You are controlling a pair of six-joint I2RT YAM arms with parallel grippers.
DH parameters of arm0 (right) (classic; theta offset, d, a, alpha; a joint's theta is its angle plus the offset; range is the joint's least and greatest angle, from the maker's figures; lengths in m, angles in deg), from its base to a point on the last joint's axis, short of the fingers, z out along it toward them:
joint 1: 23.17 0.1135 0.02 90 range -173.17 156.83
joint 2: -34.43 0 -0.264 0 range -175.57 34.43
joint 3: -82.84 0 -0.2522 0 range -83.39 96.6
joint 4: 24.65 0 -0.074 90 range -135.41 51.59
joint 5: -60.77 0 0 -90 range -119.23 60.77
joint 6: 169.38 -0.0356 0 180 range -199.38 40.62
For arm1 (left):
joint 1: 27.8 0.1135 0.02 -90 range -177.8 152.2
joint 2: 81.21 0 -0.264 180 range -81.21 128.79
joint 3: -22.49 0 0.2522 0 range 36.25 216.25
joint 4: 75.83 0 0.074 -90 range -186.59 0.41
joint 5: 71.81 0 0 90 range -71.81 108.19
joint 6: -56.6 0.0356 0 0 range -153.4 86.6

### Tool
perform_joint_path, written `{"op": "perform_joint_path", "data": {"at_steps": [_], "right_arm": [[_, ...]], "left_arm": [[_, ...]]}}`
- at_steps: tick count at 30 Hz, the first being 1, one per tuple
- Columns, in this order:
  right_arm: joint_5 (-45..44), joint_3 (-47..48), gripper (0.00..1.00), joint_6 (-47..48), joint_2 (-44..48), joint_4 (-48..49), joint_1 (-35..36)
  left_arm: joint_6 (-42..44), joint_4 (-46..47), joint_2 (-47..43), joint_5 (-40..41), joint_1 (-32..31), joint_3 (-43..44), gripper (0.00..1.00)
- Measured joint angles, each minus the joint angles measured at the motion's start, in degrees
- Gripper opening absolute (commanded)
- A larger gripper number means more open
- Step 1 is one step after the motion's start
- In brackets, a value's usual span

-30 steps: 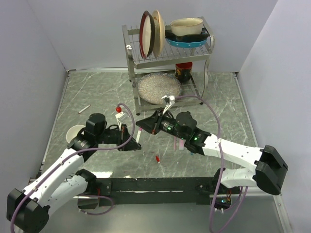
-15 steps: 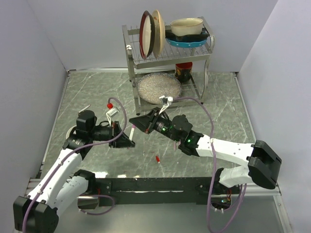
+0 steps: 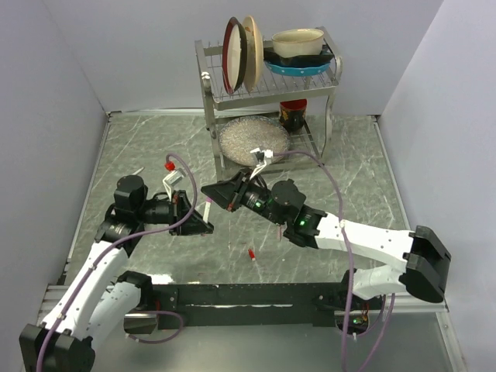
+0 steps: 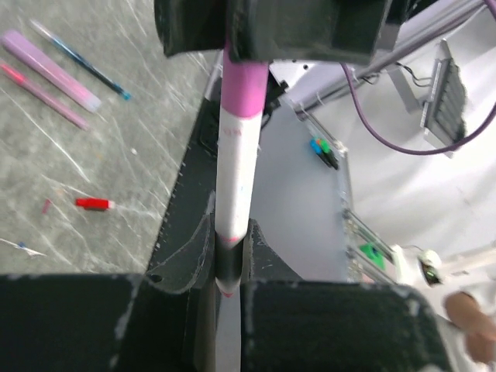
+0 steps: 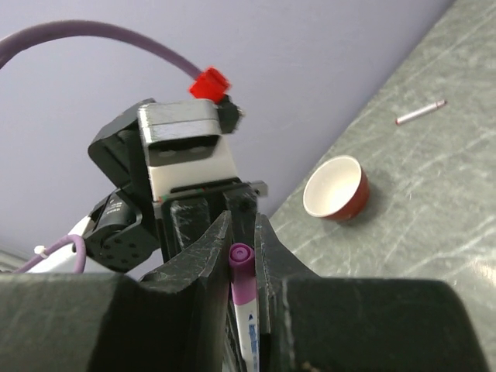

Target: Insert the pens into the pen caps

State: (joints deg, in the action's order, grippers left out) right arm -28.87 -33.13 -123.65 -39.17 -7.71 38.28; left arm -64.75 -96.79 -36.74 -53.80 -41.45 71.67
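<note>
A white-barrelled pen [image 4: 235,178] hangs in the air between my two grippers. Its magenta-purple pen cap [image 5: 242,267] sits on its upper end. My right gripper [image 5: 242,225] is shut on that cap. My left gripper [image 4: 230,232] is shut on the pen's dark lower end. From above, the left gripper [image 3: 200,222] and right gripper [image 3: 211,194] meet over the left middle of the table. A red pen cap [image 4: 93,204] lies loose on the table. A wide pale pink pen [image 4: 46,70], a slim reddish-pink pen [image 4: 43,94] and a dark blue pen [image 4: 81,56] lie together.
A dish rack [image 3: 263,85] with plates and bowls stands at the back. A red cup with a white inside [image 5: 335,188] sits at the table's left side. Beyond it lies a white pen [image 5: 420,112]. The red cap [image 3: 251,253] lies near the front middle.
Both grippers have shifted to the left together, keeping the pen and cap held between them. The left arm has risen a little.
</note>
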Motion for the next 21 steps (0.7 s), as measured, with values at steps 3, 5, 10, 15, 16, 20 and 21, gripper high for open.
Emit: {"op": "perform_joint_path", "data": {"at_steps": [3, 5, 10, 15, 16, 20, 21], "right_arm": [[2.03, 1.75, 0.02, -0.35, 1.77, -4.83, -1.09], [3.28, 4.20, 0.06, -0.09, 1.88, -8.39, -1.46], [4.72, 8.24, 0.42, 1.05, 0.74, -13.62, -1.60], [10.43, 8.94, 0.65, 0.98, 0.00, -23.61, -0.04], [10.69, 9.25, 0.67, 0.79, 0.35, -24.92, -0.28], [10.19, 9.25, 0.68, 0.28, 3.56, -32.57, -1.11], [9.60, 9.01, 0.68, 0.22, 4.92, -33.86, -1.22]], "left_arm": [[-0.79, 0.48, -2.80, 2.05, 0.39, 0.00, 0.01], [-1.44, 0.79, -4.63, 3.10, 0.96, 0.00, 0.01], [-2.32, 0.87, -5.90, 3.72, 1.49, 0.00, 0.01], [-3.91, 4.22, -5.64, 11.69, 4.07, -0.31, 0.01], [-4.09, 4.15, -5.62, 12.50, 3.96, -0.55, 0.01], [-4.83, 4.76, -5.31, 18.82, 4.79, -0.57, 0.01], [-5.40, 4.76, -5.22, 20.39, 4.76, -0.66, 0.01]]}}
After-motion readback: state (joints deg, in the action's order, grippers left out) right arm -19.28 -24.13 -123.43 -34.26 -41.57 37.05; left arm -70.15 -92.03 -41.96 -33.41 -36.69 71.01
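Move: The pink cap on the pen is between the right fingers, about 5 cm ahead of and 7 cm above the left fingers, which hold the white barrel's lower end. From the left hand, a loose white marker lies on the table some 34 cm ahead and 27 cm left, 24 cm below. The small bowl is roughly 17 cm ahead and 31 cm left; the red cap lies about 3 cm ahead and 14 cm right, both likewise far below. Up together by nearly 2 cm go both hands with the capped pen still between them; then the right fingers open wide and let go of the pink cap, backing off towards the base and sinking about 5 cm, fingertips dipping, then drawing right. The left keeps its pinch and carries the pen some 6 cm forward and a little left, turning about 25 degrees counter-clockwise. ##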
